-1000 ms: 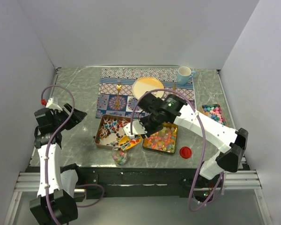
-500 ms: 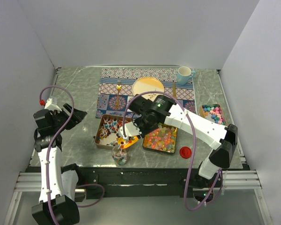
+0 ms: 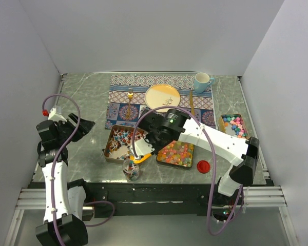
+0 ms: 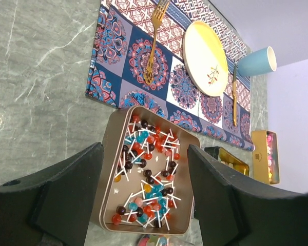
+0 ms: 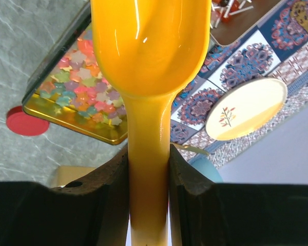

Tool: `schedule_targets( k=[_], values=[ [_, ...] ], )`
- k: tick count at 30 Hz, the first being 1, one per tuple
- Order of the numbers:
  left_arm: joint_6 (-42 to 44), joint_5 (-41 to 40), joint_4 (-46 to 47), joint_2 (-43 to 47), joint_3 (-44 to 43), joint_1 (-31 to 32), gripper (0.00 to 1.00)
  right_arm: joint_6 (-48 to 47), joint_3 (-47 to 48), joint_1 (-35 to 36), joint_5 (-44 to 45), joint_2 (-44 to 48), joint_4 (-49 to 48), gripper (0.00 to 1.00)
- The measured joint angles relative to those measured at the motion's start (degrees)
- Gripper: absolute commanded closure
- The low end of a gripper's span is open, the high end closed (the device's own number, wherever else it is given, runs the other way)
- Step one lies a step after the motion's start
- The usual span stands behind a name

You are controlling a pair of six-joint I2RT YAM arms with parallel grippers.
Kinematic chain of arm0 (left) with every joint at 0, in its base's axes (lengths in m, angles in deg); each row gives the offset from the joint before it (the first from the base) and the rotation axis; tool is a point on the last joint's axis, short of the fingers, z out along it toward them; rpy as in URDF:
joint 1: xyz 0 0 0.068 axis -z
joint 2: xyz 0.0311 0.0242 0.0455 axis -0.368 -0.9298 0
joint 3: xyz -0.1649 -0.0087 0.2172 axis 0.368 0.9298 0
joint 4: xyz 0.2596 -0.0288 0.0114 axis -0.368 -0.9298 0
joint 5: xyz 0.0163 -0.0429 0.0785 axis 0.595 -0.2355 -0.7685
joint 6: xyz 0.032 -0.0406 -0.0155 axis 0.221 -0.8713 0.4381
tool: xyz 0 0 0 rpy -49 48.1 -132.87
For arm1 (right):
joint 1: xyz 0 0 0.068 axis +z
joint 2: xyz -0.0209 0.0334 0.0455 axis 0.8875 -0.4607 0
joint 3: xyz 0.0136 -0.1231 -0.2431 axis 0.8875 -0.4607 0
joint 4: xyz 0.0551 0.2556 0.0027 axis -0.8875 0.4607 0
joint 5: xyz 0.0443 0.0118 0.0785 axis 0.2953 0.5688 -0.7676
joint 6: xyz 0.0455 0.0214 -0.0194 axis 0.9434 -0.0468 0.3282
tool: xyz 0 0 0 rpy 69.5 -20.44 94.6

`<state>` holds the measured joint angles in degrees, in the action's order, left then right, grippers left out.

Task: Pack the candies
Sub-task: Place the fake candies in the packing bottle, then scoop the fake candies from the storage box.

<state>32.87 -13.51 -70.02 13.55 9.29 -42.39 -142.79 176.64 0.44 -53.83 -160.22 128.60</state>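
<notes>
The candies [image 3: 176,152] are small pastel sweets in a gold tin [image 3: 188,163]; the right wrist view shows the candies [image 5: 84,89] too. My right gripper [image 3: 148,144] is shut on the handle of an orange scoop [image 3: 139,155], which hangs over a small glass jar [image 3: 132,170] with some sweets in it at the table's near edge. In its wrist view the right gripper [image 5: 149,169] pinches the scoop [image 5: 150,46], whose visible face carries no candies. My left gripper [image 3: 76,128] stands open and empty left of the tins; from its wrist the left gripper [image 4: 143,174] looks down on a lollipop tin [image 4: 109,169].
The lollipop tin [image 3: 111,154] sits left of the candy tin. A red lid [image 3: 203,165] lies to the right near the front edge. Another tin of coloured sweets [image 3: 233,124] stands far right. A placemat [image 3: 118,110] at the back carries a plate [image 3: 162,96], fork [image 3: 129,102] and cup [image 3: 201,81].
My right gripper has turned the scoop a little while keeping it over the jar. The left arm has hardly moved.
</notes>
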Motion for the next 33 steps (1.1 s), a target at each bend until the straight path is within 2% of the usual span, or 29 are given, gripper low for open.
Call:
schedule_targets(
  k=[9,13,19,24,30,33],
  values=[
    [-1.6,1.3,0.8,-0.2,0.1,-0.1,0.27,0.2,0.7,0.0,3.1,0.0,0.5,1.0],
    [-3.2,4.4,1.9,-2.3,0.2,-0.1,0.27,0.2,-0.2,-3.4,4.1,0.8,0.3,1.0],
    [-4.0,6.6,1.7,-10.1,0.2,0.5,0.28,-3.2,-18.2,-14.7,8.9,11.1,-3.0,1.0],
    [-4.2,6.9,1.2,-13.6,-0.5,0.7,0.29,-7.3,-29.2,-19.5,12.7,16.3,-3.6,1.0],
    [-4.8,7.5,2.4,-15.2,-1.6,0.7,0.29,-10.1,-30.9,-22.6,17.5,14.7,-6.8,1.0],
    [-5.1,7.6,2.8,-15.7,-1.6,0.7,0.29,-10.6,-28.0,-24.3,19.1,12.1,-6.3,1.0]
  ],
)
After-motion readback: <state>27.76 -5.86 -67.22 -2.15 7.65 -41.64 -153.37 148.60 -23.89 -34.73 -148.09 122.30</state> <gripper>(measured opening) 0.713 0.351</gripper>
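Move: The right hand holds the emptied yellow scoop, with its bowl by the packing bottle, whose middle is about 10 cm left, 12 cm back and 13 cm below this hand. The gummy tray lies roughly 11 cm right and 4 cm back, the lollipop tray 12 cm left and 1 cm back, both some 17 cm down. From the empty left hand, the gummy tray is about 36 cm right, 13 cm back and 16 cm below. Keep the right gripper shut on the scoop handle and sweep the scoop away from the packing bottle, about 20 cm right and some 6 cm forward, sinking about 5 cm, until its bowl hangs over the gummy tray. Swing the fingertips out to the right and turn clockwise, near 30 degrees altogether. Lower the open left gripper about 3 cm, easing it slightly forward and right, tipping it downward. ##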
